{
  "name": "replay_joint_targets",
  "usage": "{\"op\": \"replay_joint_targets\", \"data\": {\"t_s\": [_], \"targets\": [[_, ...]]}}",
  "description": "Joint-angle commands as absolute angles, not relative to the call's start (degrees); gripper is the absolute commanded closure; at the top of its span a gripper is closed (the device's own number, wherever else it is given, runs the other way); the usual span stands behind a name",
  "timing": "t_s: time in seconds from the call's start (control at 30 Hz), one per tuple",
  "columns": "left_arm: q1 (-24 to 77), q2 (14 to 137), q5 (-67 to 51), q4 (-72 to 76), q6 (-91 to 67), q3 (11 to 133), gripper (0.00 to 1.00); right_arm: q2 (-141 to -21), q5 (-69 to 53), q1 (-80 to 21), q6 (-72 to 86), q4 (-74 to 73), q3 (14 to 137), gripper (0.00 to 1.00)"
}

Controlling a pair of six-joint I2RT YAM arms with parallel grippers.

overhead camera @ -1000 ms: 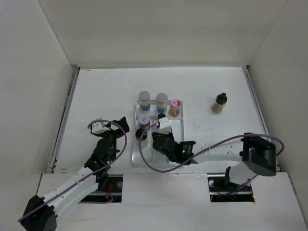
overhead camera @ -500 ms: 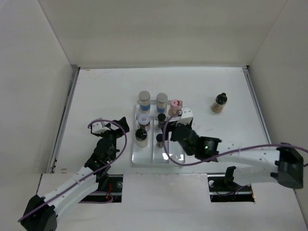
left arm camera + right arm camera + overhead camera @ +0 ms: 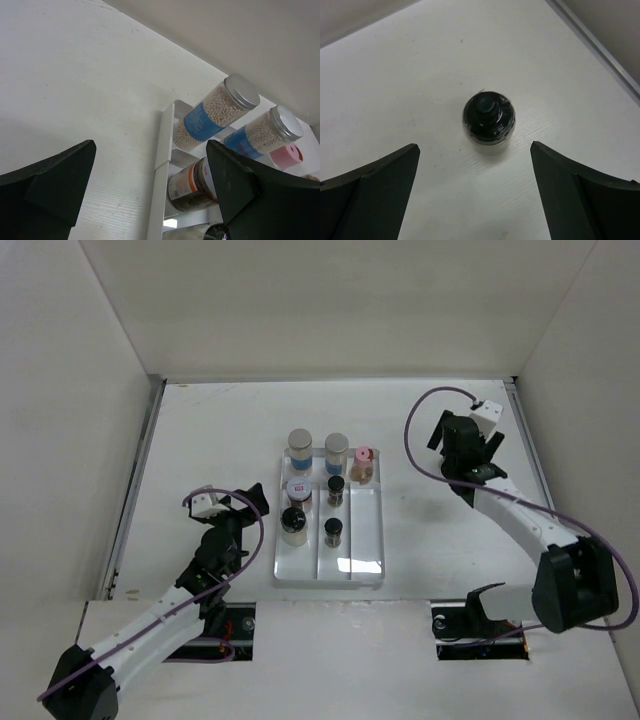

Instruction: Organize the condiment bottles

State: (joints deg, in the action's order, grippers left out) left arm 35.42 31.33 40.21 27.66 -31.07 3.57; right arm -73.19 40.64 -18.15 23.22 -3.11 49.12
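Several condiment bottles stand in the white tray [image 3: 366,532]: two grey-lidded jars [image 3: 300,448] [image 3: 336,451], a pink-capped bottle [image 3: 363,462], an orange-labelled jar [image 3: 299,490] and black-capped bottles [image 3: 336,488] [image 3: 333,531] [image 3: 293,522]. One more black-capped bottle [image 3: 489,122] stands alone on the table, just ahead of my open right gripper [image 3: 473,150]. From above, that right gripper [image 3: 460,447] hides it. My left gripper [image 3: 244,504] is open and empty, left of the tray. In its wrist view the left gripper [image 3: 150,149] faces the tray rim [image 3: 163,145] and the blue-labelled jars [image 3: 215,112] [image 3: 262,132].
White walls enclose the table on three sides. A metal strip [image 3: 600,45] runs along the table's right edge, close to the lone bottle. The tray's right column holds only the pink-capped bottle at its far end.
My right gripper has opened, left a black-capped bottle in the tray's middle column, and swung to the far right over the lone bottle. The left arm has not moved.
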Motion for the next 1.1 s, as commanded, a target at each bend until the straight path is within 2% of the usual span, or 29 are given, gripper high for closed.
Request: {"op": "replay_joint_targets", "data": {"t_s": [0.0, 0.4, 0.63, 0.67, 0.73, 0.8, 0.97, 1.07], "targets": [[35.99, 31.9, 39.11, 29.97, -31.64, 4.04, 0.06, -77.94, 36.84, -14.91, 19.87, -2.82, 54.83, 0.0], [36.16, 31.46, 39.02, 29.71, -31.73, 3.87, 0.06, -91.23, 27.86, -6.63, 19.78, -1.14, 61.7, 0.02], [36.34, 32.26, 39.37, 30.5, -31.73, 3.78, 0.05, -93.43, 27.16, -6.9, 20.48, -0.18, 60.29, 0.15], [36.43, 31.99, 39.64, 30.59, -31.73, 3.69, 0.05, -93.43, 27.33, -6.9, 20.65, 0.0, 59.94, 0.22], [35.82, 32.08, 39.64, 30.59, -31.73, 3.52, 0.05, -92.29, 28.21, -6.9, 21.18, 1.05, 58.72, 0.34], [35.55, 32.17, 39.03, 30.15, -31.73, 3.69, 0.05, -90.1, 29.44, -7.86, 21.09, 2.37, 57.14, 0.42], [35.64, 32.43, 39.29, 30.24, -31.73, 3.78, 0.05, -79.39, 32.34, -12.68, 21.27, 3.43, 51.43, 0.46], [36.43, 32.08, 39.72, 30.23, -31.82, 3.87, 0.05, -71.13, 34.36, -20.14, 21.44, 3.43, 46.95, 0.47]]}}
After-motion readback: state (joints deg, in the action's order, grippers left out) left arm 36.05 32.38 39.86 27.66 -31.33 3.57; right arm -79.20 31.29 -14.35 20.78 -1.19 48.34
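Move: From the right hand, open and empty, the last black-capped condiment bottle stands about 6 cm ahead, 4 cm to the right and some 9 cm below. The tray lies well off to the left: its pink-capped bottle is roughly 23 cm left and 2 cm ahead of the hand, and its empty right lane about 22 cm left and 13 cm back. From the idle left hand, that black-capped bottle lies some 57 cm right and 17 cm ahead, slightly below. The right hand pinches the black-capped bottle between its finger pads, after sinking about 7 cm while reaching some 6 cm forward and a little right, the fingers tipping roughly 10 degrees further down. Keeping the grip, it then draws back about 5 cm, left towards the tray and up about 3 cm. ##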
